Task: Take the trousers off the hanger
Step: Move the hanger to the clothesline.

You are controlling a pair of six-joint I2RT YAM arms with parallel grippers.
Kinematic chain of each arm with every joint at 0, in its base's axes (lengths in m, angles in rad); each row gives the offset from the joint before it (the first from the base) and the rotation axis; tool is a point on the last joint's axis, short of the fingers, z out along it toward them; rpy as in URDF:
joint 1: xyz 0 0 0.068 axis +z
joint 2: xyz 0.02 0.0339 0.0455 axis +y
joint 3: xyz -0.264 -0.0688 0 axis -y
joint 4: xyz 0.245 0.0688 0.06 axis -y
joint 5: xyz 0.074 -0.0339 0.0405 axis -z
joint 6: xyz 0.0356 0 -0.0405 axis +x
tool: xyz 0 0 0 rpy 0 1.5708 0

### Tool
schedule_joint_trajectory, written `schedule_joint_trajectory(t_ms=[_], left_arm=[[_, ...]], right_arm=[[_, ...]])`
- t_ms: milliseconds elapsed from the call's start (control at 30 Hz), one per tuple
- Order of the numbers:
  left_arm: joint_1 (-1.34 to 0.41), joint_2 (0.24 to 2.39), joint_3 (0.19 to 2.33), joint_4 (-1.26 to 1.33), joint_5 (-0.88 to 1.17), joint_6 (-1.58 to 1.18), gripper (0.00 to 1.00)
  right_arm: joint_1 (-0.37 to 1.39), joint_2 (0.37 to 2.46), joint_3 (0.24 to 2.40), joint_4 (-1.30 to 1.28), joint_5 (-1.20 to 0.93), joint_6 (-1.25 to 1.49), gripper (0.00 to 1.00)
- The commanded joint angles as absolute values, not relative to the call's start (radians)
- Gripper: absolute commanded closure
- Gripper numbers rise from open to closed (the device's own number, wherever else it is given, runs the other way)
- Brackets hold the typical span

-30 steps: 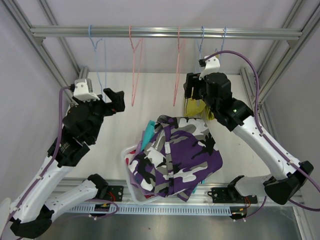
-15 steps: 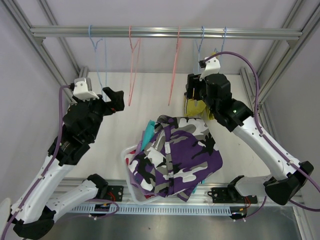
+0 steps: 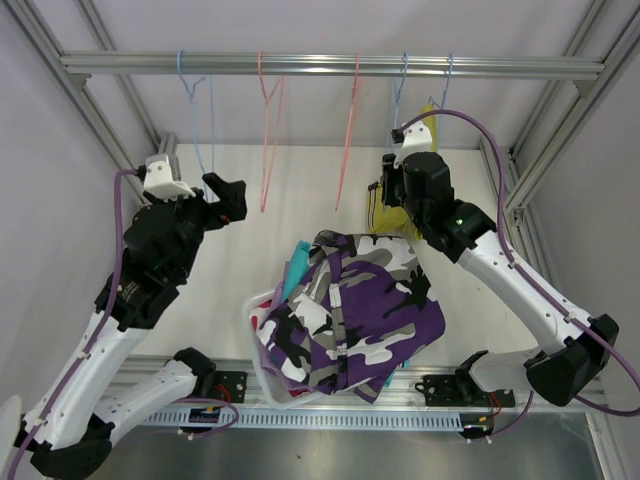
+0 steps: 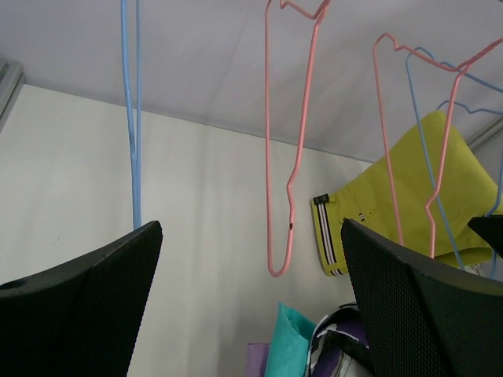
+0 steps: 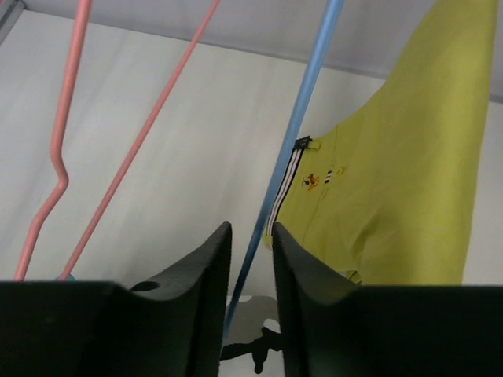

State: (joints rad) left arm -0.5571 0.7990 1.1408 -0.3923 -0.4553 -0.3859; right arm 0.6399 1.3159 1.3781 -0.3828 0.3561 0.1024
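Mustard yellow trousers (image 3: 400, 216) (image 5: 401, 181) (image 4: 393, 208) with a striped side band hang at the right end of the rail among blue hangers (image 3: 404, 80). My right gripper (image 3: 386, 186) (image 5: 251, 232) is right beside them. Its jaws stand a narrow gap apart, and a blue hanger wire (image 5: 295, 149) runs through that gap without being visibly pinched. My left gripper (image 3: 228, 194) (image 4: 251, 228) hangs wide open and empty near the left blue hanger (image 3: 196, 110). Camouflage trousers (image 3: 350, 310) top a pile over teal ones (image 3: 292, 275).
A white basket (image 3: 256, 335) near the front holds the pile. Two bare pink hangers (image 3: 268, 140) (image 3: 350, 140) dangle from the metal rail (image 3: 330, 63) between the arms. Frame posts slant along both sides.
The right gripper's jaws have narrowed around the blue hanger wire, and the arm has edged down away from the rail. The second pink hanger swung slightly left. The left gripper stays wide open.
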Motion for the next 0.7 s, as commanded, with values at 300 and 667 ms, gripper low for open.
schedule_joint_trajectory(t_ms=[300,667], left_arm=[[-0.497,0.793,1.154,-0.393,-0.390,-0.425,0.01],[-0.445,0.769,1.152,-0.397,-0.390,-0.429,0.01]], right_arm=[[0.635,1.331,1.391,-0.351,0.350,0.121,0.87],[0.640,1.374,1.436,-0.359,0.327,0.147,1.00]])
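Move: The blue hanger's lower wire already stands between the right hand's half-open fingers, practically at the hand point. The nearer pink hanger hangs some 8 cm to its left and 2 cm farther out, the yellow trousers about 7 cm right and 6 cm ahead; the camouflage trousers on the basket lie roughly 16 cm back, 5 cm left and 25 cm below. From the left hand the blue hanger's wire is about 29 cm right, 8 cm ahead and 5 cm lower. The right fingers shut on the blue hanger's wire and pinch it between their tips, while the hand hardly travels: it eases about 1 cm down, with a small creep forward and left. The left hand, wide open and holding nothing, shifts some 1.5 cm left. ##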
